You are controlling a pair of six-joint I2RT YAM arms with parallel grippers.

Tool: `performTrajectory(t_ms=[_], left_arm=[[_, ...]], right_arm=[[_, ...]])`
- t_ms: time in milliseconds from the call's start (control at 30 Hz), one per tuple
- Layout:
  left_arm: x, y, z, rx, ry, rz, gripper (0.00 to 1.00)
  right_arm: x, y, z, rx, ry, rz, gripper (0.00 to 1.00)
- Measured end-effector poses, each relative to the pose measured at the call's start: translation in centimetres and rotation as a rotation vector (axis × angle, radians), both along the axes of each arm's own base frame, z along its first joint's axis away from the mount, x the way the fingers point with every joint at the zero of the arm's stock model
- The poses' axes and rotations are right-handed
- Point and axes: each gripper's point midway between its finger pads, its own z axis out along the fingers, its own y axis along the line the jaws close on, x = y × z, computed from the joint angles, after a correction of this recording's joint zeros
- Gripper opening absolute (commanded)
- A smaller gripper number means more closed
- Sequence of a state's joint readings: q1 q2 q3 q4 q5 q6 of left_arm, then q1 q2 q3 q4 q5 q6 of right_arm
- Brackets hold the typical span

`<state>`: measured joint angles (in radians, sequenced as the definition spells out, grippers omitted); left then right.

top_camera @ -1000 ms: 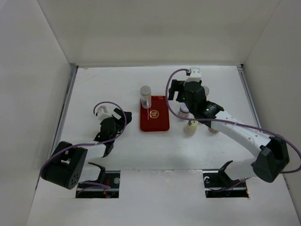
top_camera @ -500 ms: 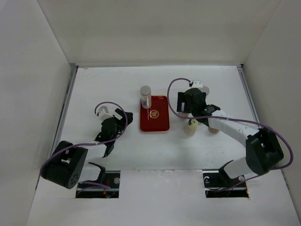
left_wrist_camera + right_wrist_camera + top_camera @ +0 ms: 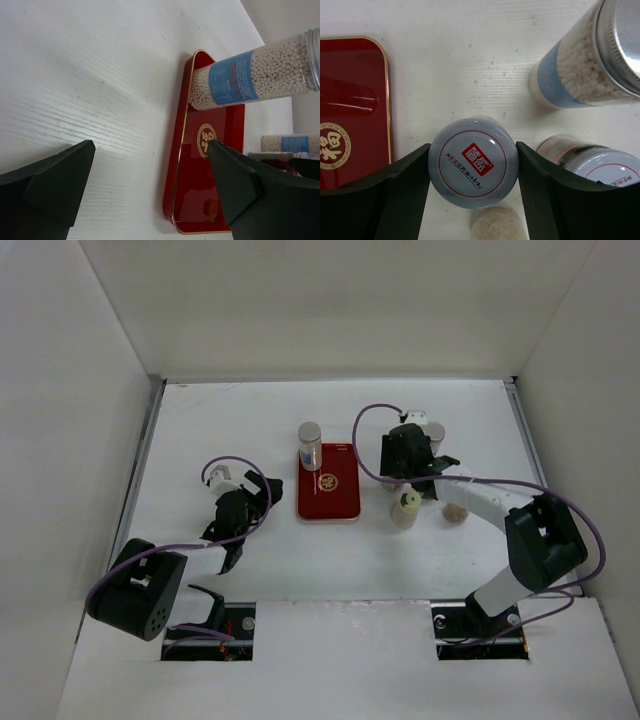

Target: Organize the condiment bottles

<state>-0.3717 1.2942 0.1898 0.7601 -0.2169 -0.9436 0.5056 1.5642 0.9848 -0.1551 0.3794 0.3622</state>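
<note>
Several condiment bottles are in view. One with a grey cap and a red logo (image 3: 473, 162) stands on the table just right of the red tray (image 3: 350, 100), and my right gripper (image 3: 473, 150) is shut on it, both fingers pressing the cap's sides. In the top view that gripper (image 3: 402, 462) hides this bottle. A blue-labelled bottle (image 3: 310, 445) stands on the tray's (image 3: 335, 502) far left corner. My left gripper (image 3: 150, 150) hangs open and holds nothing, left of the tray (image 3: 210, 200).
Three more bottles crowd the right gripper: a silver-capped blue-labelled one (image 3: 585, 60) at the far right, a grey-capped one (image 3: 592, 162) beside the right finger, and a cream-capped one (image 3: 405, 510) just nearer. White walls enclose the table on three sides.
My right gripper has swung in over the bottle beside the tray and closed its fingers onto the cap. The left arm has not moved.
</note>
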Motion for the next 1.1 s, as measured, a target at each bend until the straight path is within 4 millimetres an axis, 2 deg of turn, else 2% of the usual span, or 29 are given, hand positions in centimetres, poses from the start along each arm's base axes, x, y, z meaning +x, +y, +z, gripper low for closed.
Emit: performTrajectory(t_ms=[100,200,333,433,567,700,867,1000,1100], left_arm=[[0.0,0.0,0.0,0.0,0.0,0.0,1.0],[0.0,0.0,0.0,0.0,-0.002,0.001,1.0],[0.1,0.1,0.1,-0.001,-0.005,0.004,1.0],[0.1,0.1,0.2,-0.001,-0.009,0.007,1.0],[0.2,0.2,0.2,-0.001,-0.01,0.01,1.0],[0.2,0.3,0.4,-0.003,-0.015,0.013,1.0],[0.2,0.3,0.5,-0.004,-0.017,0.013,1.0],[0.2,0.2,0.5,-0.005,-0.019,0.012,1.0],[0.3,0.2,0.5,-0.005,-0.019,0.013,1.0]], right_arm=[[-0.2,0.1,1.0,-0.02,-0.025,-0.007,0.55],[-0.7,1.5,3.5,-0.013,-0.081,0.02,0.55],[-1.1,6.1,7.0,0.047,-0.167,0.101,0.55],[-1.6,10.0,8.1,0.097,-0.202,0.164,0.56],[-1.6,15.0,6.9,0.129,-0.198,0.224,0.57],[-1.2,18.3,3.8,0.123,-0.154,0.252,0.57],[-0.4,20.0,0.8,0.101,-0.112,0.251,0.57],[0.5,20.9,1.0,0.112,-0.132,0.238,0.61],[0.6,21.2,0.9,0.116,-0.142,0.221,0.72]])
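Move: The grey-capped bottle is already in the right fingers. The middle of the red tray lies about 17 cm to that hand's left, level fore and aft and some 7 cm below; the tall pearl jar in it stands about 6 cm ahead and 21 cm left. The other grey-capped bottle is roughly 10 cm right, 2 cm back; the cream-capped bottle 9 cm back, 4 cm right. From the left hand the tray's middle is around 16 cm right, 4 cm ahead, 4 cm below. The grey-capped bottle, still pinched by its cap, is raised about 8 cm from its spot by the right hand and swung some 21 cm to the left over the tray's right rim, then lowered by about 7 cm just on the near side of the pearl jar. The wrist turns some 15 degrees counter-clockwise; the fingers keep their hold. ##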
